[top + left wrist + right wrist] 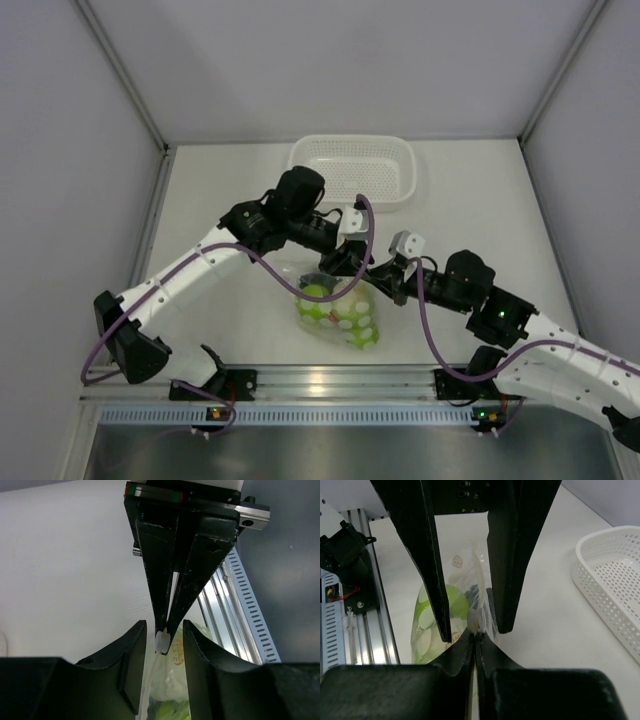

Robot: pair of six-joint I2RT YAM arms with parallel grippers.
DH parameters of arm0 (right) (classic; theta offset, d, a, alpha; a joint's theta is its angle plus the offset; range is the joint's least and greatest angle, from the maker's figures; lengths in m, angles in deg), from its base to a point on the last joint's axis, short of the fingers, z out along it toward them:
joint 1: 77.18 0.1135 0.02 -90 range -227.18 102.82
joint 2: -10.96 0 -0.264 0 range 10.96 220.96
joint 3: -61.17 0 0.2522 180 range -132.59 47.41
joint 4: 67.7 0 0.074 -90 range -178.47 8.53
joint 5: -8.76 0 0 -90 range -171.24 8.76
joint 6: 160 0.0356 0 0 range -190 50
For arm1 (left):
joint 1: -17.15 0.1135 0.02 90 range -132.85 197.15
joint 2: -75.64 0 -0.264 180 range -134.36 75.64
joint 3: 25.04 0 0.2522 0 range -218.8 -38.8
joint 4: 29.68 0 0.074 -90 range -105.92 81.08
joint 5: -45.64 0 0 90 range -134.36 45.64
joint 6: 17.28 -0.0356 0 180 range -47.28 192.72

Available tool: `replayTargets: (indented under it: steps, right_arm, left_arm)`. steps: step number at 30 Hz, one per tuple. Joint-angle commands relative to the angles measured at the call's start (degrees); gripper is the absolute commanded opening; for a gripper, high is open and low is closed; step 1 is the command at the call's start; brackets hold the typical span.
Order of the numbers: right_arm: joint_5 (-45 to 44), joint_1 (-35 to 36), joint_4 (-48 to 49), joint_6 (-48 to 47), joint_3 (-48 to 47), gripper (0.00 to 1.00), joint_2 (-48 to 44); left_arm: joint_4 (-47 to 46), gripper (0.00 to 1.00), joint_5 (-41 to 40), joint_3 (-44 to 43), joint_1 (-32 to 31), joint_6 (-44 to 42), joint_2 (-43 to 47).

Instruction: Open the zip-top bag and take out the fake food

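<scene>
The zip-top bag (pixel 342 318), clear with white dots, hangs from my right gripper and holds the fake food: a green apple (pixel 315 292) and other pale green fruits. The right wrist view shows a green fruit (pixel 452 599) and dark grapes (pixel 473 593) through the plastic. My right gripper (pixel 474 634) is shut on the bag's top edge, just beside the white zip slider (pixel 476 620). My left gripper (pixel 164 630) is open, its fingers (pixel 134 660) straddling that same edge and the slider (pixel 162 642) without touching them.
A white perforated basket (pixel 300 160) stands at the back of the table; its rim (pixel 600 555) shows to the right in the right wrist view. An aluminium rail (pixel 320 380) runs along the near edge. Grey walls close in both sides.
</scene>
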Motion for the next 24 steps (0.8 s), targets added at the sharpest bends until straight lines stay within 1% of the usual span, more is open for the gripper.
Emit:
replayTargets:
  steps: [1, 8, 15, 16, 17, 19, 20, 22, 23, 24]
  right_arm:
    - [0.1, -0.3, 2.3, -0.4, -0.8, 0.00, -1.9]
    - [-1.5, -0.3, 2.6, -0.1, -0.5, 0.00, -2.5]
    - [-2.0, -0.3, 2.6, -0.1, -0.2, 0.00, -2.5]
    - [-1.9, -0.3, 2.6, -0.1, -0.3, 0.00, -2.5]
    - [-1.8, -0.3, 2.6, -0.1, -0.3, 0.00, -2.6]
    - [-1.9, -0.3, 2.6, -0.1, -0.4, 0.00, -2.4]
    - [-1.9, -0.2, 2.7, -0.1, -0.3, 0.00, -2.3]
    - [-2.0, -0.2, 2.6, -0.2, -0.4, 0.00, -1.9]
    - [-2.0, -0.2, 2.6, -0.3, -0.5, 0.00, -1.8]
    - [-2.2, -0.2, 2.6, -0.3, -0.5, 0.00, -1.7]
  left_arm:
    - [-1.8, 0.40, 3.6, -1.7, -0.5, -0.7, -1.0]
    - [-1.8, 0.34, 3.4, -0.5, -0.5, -1.1, -0.9]
    - [-1.8, 0.36, -0.2, -0.5, -0.5, -1.0, 0.3]
    - [-1.9, 0.31, -0.2, -0.3, -0.5, -0.9, 0.4]
    - [-1.8, 0.28, -0.2, -0.2, -0.5, -0.8, 0.4]
    - [-1.9, 0.25, -0.2, 0.0, -0.5, -0.8, 0.4]
    - [-1.9, 0.21, -0.1, 0.1, -0.5, -0.9, 0.4]
    - [-1.8, 0.18, -0.1, 0.2, -0.5, -0.9, 0.4]
    - [-1.9, 0.07, -0.1, 0.2, -0.5, -1.0, 0.3]
    - [-1.9, 0.00, -0.2, 0.2, -0.5, -1.0, 0.3]
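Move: The whitish zip slider, already pinched in the right fingertips, sits almost between the left hand's open fingers, roughly 1 cm right, 1 cm below and level fore and aft. From the left hand, the zip-top bag with the fake food hangs some 5 cm back, 6 cm left and 9 cm down; the white basket is about 34 cm ahead, 2 cm left and 26 cm down. The slider is right at the right hand's point. The left hand, its part-open fingers already straddling the zip, eases about 1 cm down and a touch back and right, then comes forward again and shuts its fingers to nearly closed, pinching the zip strip right beside the slider, in front of the right fingertips. The right hand keeps its pinch on the slider end, barely shifting: up a little, then about 1 cm to its right and slightly forward, turning only a few degrees, so the two sets of fingertips end almost tip to tip. ##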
